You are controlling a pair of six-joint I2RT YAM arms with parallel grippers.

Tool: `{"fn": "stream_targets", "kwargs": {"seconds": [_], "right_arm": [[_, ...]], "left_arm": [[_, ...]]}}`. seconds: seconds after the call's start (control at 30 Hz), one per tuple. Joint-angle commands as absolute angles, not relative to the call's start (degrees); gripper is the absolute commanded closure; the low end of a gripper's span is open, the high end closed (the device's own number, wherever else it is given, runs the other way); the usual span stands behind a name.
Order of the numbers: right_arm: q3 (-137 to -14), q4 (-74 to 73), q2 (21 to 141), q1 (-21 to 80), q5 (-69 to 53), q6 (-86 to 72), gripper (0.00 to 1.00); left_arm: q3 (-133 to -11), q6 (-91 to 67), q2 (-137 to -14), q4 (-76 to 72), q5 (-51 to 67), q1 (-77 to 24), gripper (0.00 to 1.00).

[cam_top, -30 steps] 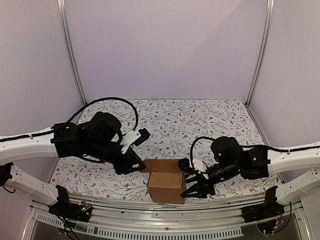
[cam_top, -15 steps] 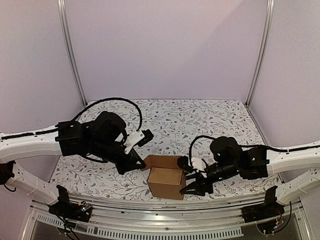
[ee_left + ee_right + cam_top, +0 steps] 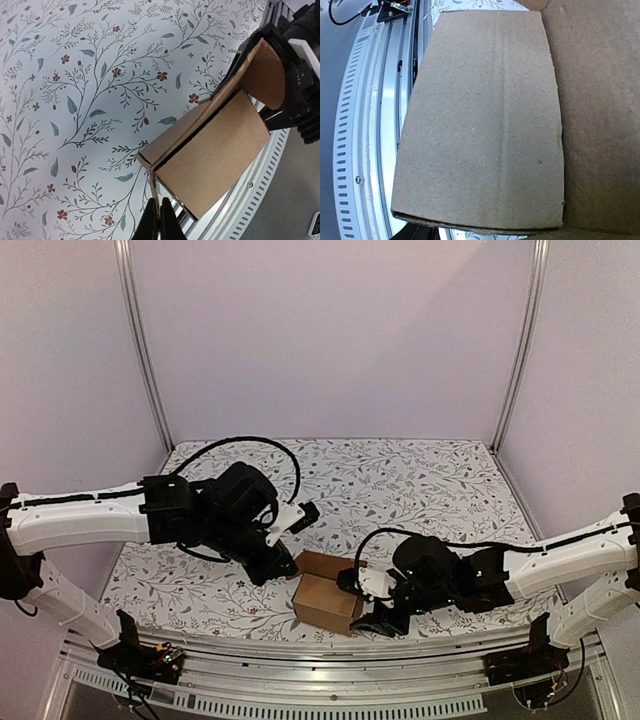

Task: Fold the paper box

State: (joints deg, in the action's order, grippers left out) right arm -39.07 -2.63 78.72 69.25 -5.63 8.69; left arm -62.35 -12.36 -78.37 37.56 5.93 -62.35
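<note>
The paper box (image 3: 326, 592) is a small brown cardboard box standing near the table's front edge, its top covered by a flat panel. In the left wrist view the paper box (image 3: 215, 145) shows a side flap hanging from its near corner, and my left gripper (image 3: 159, 224) is shut on that thin flap. My left gripper (image 3: 284, 566) sits at the box's left side. My right gripper (image 3: 374, 618) is at the box's right end with its jaws apart around a rounded flap (image 3: 270, 75). In the right wrist view brown cardboard (image 3: 485, 130) fills the frame and one dark finger (image 3: 415, 233) shows below it.
A floral cloth (image 3: 400, 490) covers the table. A metal rail (image 3: 320, 665) runs along the near edge, just in front of the box. Purple walls and aluminium posts (image 3: 140, 350) close in the back and sides.
My left gripper has moved right and closed on the box's left flap. My right arm has slid left and lower against the box. The box has turned slightly.
</note>
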Motion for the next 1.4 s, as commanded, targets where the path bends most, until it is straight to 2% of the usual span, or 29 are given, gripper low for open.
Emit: {"fn": "stream_targets", "kwargs": {"seconds": [0.0, 0.23, 0.47, 1.2, 1.37], "right_arm": [[-40.02, -0.65, 82.48, 70.33, 1.26, 7.85, 0.62], [-38.66, 4.85, 85.49, 70.54, 4.44, 5.27, 0.62], [-37.82, 7.29, 87.36, 70.49, 6.02, 2.5, 0.61], [-37.24, 7.95, 87.8, 70.47, 9.59, -3.28, 0.6], [-37.27, 7.91, 87.67, 70.49, 9.45, -4.53, 0.56]], "left_arm": [[-66.45, -13.28, -81.22, 35.08, 7.84, -63.02, 1.0], [-66.84, -16.22, -84.82, 34.61, 9.06, -63.11, 1.0], [-62.23, -19.79, -84.64, 31.9, 8.51, -63.85, 1.0], [-51.39, -24.81, -84.65, 28.16, 1.88, -68.49, 1.0], [-50.39, -24.86, -84.71, 29.05, 0.23, -69.11, 1.0]]}}
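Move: Pinched in the left fingers is the left tab of the raised lid. The middle of the lid lies some 7 cm to this hand's right, level with it in reach and about 3 cm lower; the paper box's body is centred roughly 4 cm back, 6 cm right and 11 cm below. From the half-open right hand, the body's middle is about 2 cm ahead, 7 cm left and 5 cm lower, and the lid's middle 6 cm ahead, 6 cm left and 3 cm higher. Lowering the lid's left tab with its fingers still shut on it, the left hand goes down about 4.5 cm, also forward and a little right early on, while turning counter-clockwise. The right hand, still half open, first sinks some 3 cm and goes forward beside the box's right end, then holds that height, creeping forward and turning about 13 degrees clockwise. ##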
